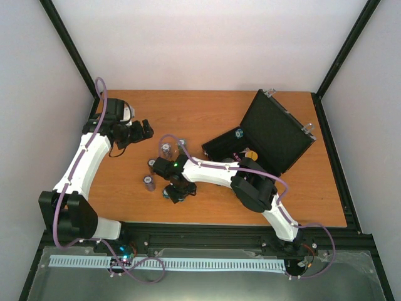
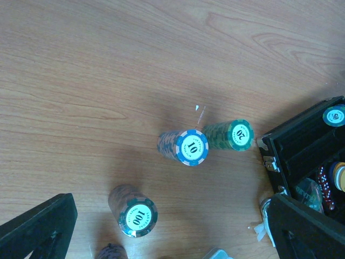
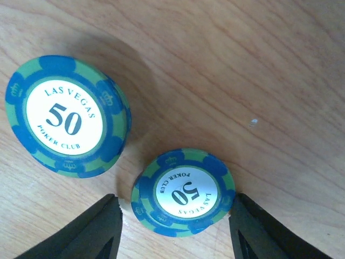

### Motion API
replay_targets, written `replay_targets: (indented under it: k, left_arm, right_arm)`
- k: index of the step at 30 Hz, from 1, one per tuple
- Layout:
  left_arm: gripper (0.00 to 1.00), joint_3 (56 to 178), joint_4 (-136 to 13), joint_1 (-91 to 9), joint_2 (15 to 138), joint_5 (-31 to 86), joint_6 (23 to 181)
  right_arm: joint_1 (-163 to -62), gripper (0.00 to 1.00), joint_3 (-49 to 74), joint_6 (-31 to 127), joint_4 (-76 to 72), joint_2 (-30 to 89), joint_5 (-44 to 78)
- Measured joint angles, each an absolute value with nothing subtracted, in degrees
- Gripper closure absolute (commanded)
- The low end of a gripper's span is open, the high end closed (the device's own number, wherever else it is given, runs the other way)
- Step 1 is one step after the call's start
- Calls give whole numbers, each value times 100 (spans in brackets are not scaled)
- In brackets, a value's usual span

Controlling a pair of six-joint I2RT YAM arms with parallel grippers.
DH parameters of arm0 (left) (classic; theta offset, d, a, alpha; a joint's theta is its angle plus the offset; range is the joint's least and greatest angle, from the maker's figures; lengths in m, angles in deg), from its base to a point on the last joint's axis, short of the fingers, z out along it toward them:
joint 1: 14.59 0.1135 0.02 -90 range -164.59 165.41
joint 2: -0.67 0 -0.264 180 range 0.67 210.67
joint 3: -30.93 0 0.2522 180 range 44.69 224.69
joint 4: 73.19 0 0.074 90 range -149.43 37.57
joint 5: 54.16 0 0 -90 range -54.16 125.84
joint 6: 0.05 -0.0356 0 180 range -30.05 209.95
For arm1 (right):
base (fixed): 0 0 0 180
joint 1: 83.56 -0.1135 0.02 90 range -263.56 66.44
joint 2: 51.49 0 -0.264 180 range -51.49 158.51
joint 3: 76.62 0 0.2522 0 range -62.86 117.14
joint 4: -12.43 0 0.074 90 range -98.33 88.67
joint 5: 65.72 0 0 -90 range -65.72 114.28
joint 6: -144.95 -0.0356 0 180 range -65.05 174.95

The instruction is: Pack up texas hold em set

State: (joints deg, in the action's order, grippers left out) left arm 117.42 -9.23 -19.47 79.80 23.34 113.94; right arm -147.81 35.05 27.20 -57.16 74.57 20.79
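The black case (image 1: 276,132) lies open at the right, with a chip stack (image 1: 239,133) and a yellow disc (image 1: 250,153) in its tray. In the right wrist view, my right gripper (image 3: 175,229) stands open low over the table. Its fingers (image 3: 91,232) straddle a short stack of blue-green 50 chips (image 3: 183,192), with a thin gap on the left. A taller 50 stack (image 3: 67,116) stands beside it. My left gripper (image 2: 172,232) hangs wide open above the 100 stack (image 2: 137,217), the 10 stack (image 2: 191,147) and the 20 stack (image 2: 240,135).
The case's corner (image 2: 302,140) shows at the right of the left wrist view, with red dice (image 2: 323,183) and a 100 chip (image 2: 334,115) inside. The raised lid (image 1: 282,125) leans back to the right. More stacks (image 1: 166,150) stand mid-table near the right arm (image 1: 213,170).
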Motion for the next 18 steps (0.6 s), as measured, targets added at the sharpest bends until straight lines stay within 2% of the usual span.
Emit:
replay_targets:
  k: [8,18]
  left_arm:
    - [0,11742,-921,-1947,7980,2334,11394]
    - [0,11739,-921,-1947,7980,2334,11394]
  right_arm:
    - [-14781,67,3492,2755,-5743,7457,2031]
    - [-14781,68,3485,2749,-5749,7453,2060]
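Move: The 50 chips it goes for already sit between the right fingers, right under the hand point and about 1 cm lower. A second low pile of 50 chips stands 5 cm to the left, level with them. The nearest tall dark stack is about 11 cm left and 4 cm ahead, and the 100 stack some 9 cm ahead and 10 cm left. From the idle left hand, the chips between the right fingers lie about 17 cm back, 15 cm right and 19 cm below. Closing in place, the right hand stays low over the table, pointing straight down, and shifts no more than about half a centimetre. Its fingers come together on the 50 chips from a bit over half open to about a third, then stop, ending with one fingertip at a chip's right rim and the other overlapping its left edge. ##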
